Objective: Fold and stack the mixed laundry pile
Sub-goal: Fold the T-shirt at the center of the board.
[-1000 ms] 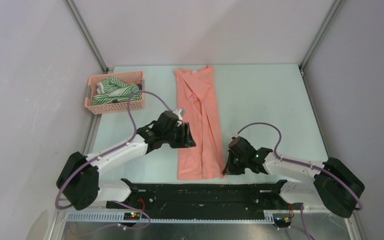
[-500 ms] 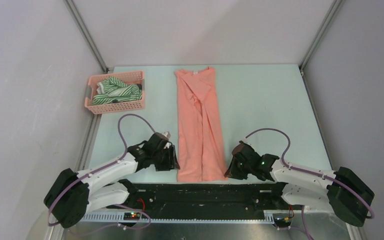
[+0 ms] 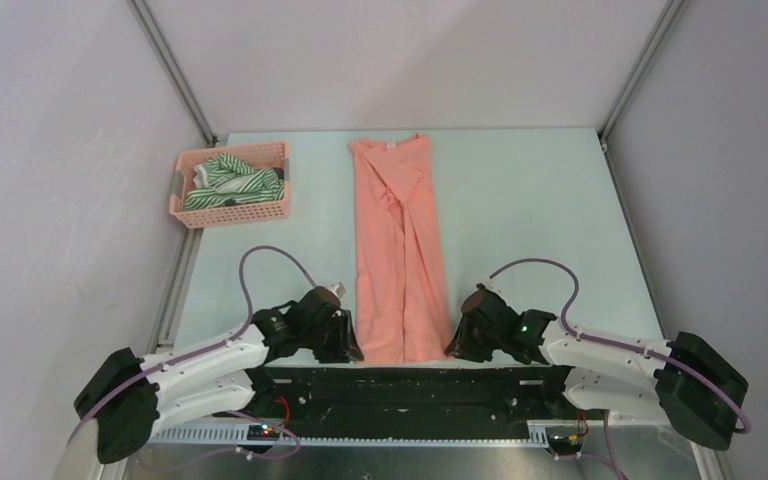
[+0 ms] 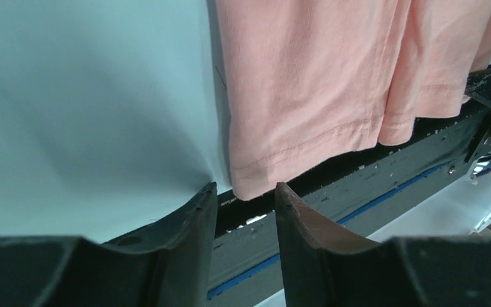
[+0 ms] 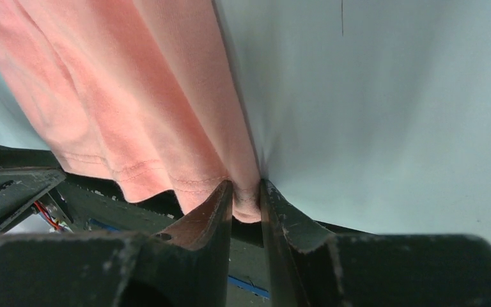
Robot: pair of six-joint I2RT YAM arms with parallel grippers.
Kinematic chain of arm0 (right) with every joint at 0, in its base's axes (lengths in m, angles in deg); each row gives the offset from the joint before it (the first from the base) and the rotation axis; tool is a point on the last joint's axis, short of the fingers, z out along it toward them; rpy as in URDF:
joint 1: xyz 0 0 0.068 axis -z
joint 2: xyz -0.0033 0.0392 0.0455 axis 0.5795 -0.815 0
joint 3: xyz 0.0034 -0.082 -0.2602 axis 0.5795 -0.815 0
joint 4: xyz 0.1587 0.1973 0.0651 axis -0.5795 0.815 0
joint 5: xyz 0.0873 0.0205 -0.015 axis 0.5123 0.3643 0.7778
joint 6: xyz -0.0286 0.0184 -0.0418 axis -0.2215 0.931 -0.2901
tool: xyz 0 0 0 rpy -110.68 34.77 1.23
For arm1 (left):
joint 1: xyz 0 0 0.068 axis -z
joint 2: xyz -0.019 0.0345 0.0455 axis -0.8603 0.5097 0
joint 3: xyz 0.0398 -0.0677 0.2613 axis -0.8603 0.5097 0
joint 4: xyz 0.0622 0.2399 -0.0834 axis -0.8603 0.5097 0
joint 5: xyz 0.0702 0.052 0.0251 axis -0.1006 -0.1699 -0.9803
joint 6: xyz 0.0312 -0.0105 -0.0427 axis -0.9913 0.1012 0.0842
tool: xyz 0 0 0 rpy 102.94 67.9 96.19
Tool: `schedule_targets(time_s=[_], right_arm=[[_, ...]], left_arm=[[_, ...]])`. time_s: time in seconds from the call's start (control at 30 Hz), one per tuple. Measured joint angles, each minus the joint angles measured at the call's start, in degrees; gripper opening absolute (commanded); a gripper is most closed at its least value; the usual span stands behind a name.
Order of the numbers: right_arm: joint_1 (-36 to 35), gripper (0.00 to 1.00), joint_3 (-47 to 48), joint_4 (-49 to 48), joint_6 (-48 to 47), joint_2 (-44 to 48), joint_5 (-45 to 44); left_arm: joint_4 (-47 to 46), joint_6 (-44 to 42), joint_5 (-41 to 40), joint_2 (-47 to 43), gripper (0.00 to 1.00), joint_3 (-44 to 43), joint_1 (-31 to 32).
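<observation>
The salmon-pink shirt [image 3: 400, 250] lies folded into a long narrow strip down the middle of the table, its hem at the near edge. My left gripper [image 3: 350, 347] [image 4: 246, 187] stands open at the near left hem corner [image 4: 256, 173], which sits just past the fingertips and is not gripped. At the near right hem corner my right gripper [image 3: 454, 347] [image 5: 246, 184] has its jaws slightly parted, and the corner [image 5: 248, 204] hangs loosely between them. The green-and-white striped garment [image 3: 225, 180] lies in the basket, with a dark piece of cloth [image 3: 278, 177] at its right end.
A pink lattice basket [image 3: 228, 212] stands at the far left of the table. A black rail [image 3: 410, 385] runs along the near edge just below the shirt's hem. Grey walls close in both sides and the back.
The left arm has come back from beside the shirt's middle to its near left corner. The right gripper shifted slightly nearer, and its jaws have parted from shut.
</observation>
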Motion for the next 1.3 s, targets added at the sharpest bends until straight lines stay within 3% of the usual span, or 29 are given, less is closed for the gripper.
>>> schedule_targets(time_s=[0.07,0.17,0.23,0.33,0.57,0.87,1.1,1.3], right_arm=[[-0.1,0.25,0.0,0.0,0.2,0.0,0.0],[-0.3,0.19,0.0,0.3,0.5,0.1,-0.3],[-0.5,0.10,0.0,1.2,0.7,0.5,-0.6],[-0.7,0.00,-0.2,3.3,1.0,2.2,-1.2],[-1.2,0.00,-0.3,6.3,1.5,8.9,-2.3],[-1.1,0.00,0.7,8.7,0.2,9.4,-3.7],[2.0,0.00,6.9,10.0,-6.1,5.1,-3.3],[7.8,0.00,14.5,9.7,-16.8,-2.3,-1.0]], left_arm=[[0.0,0.9,0.0,0.4,0.32,0.1,1.0],[0.1,1.9,-0.2,1.2,0.04,0.1,2.1],[0.2,2.9,-0.2,1.5,0.01,0.1,2.7],[0.3,4.0,-0.6,0.7,0.00,0.1,4.0],[0.3,6.9,-2.0,-4.0,0.00,0.1,6.5],[0.9,7.9,-4.3,-4.5,0.00,-1.7,7.1],[0.7,7.3,-6.4,-4.4,0.00,-7.7,5.1],[1.3,3.7,-9.0,1.7,0.00,-12.6,0.4]])
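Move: The near-left corner of the T-shirt's hem lies between my left hand's open fingertips, about 1 cm back, 1 cm to its right and 1 cm lower. The near-right hem corner sits in my right hand's slightly open fingers, about 1 cm back and straight below by 1 cm, some 20 cm to the right of my left hand. The middle fold at the hem is midway, about 10 cm from either hand and 1 or 2 cm back. I shut the fingers of both hands on the two near hem corners, edging my left hand about 1.5 cm back and slightly right as it pinches, and my right hand a centimetre right. Then, both grips kept, I lift the hem and carry it forward over the shirt towards the collar end, to about 5 cm ahead of the start and 5 to 6.5 cm up, my left hand ending about 3 cm farther right. ##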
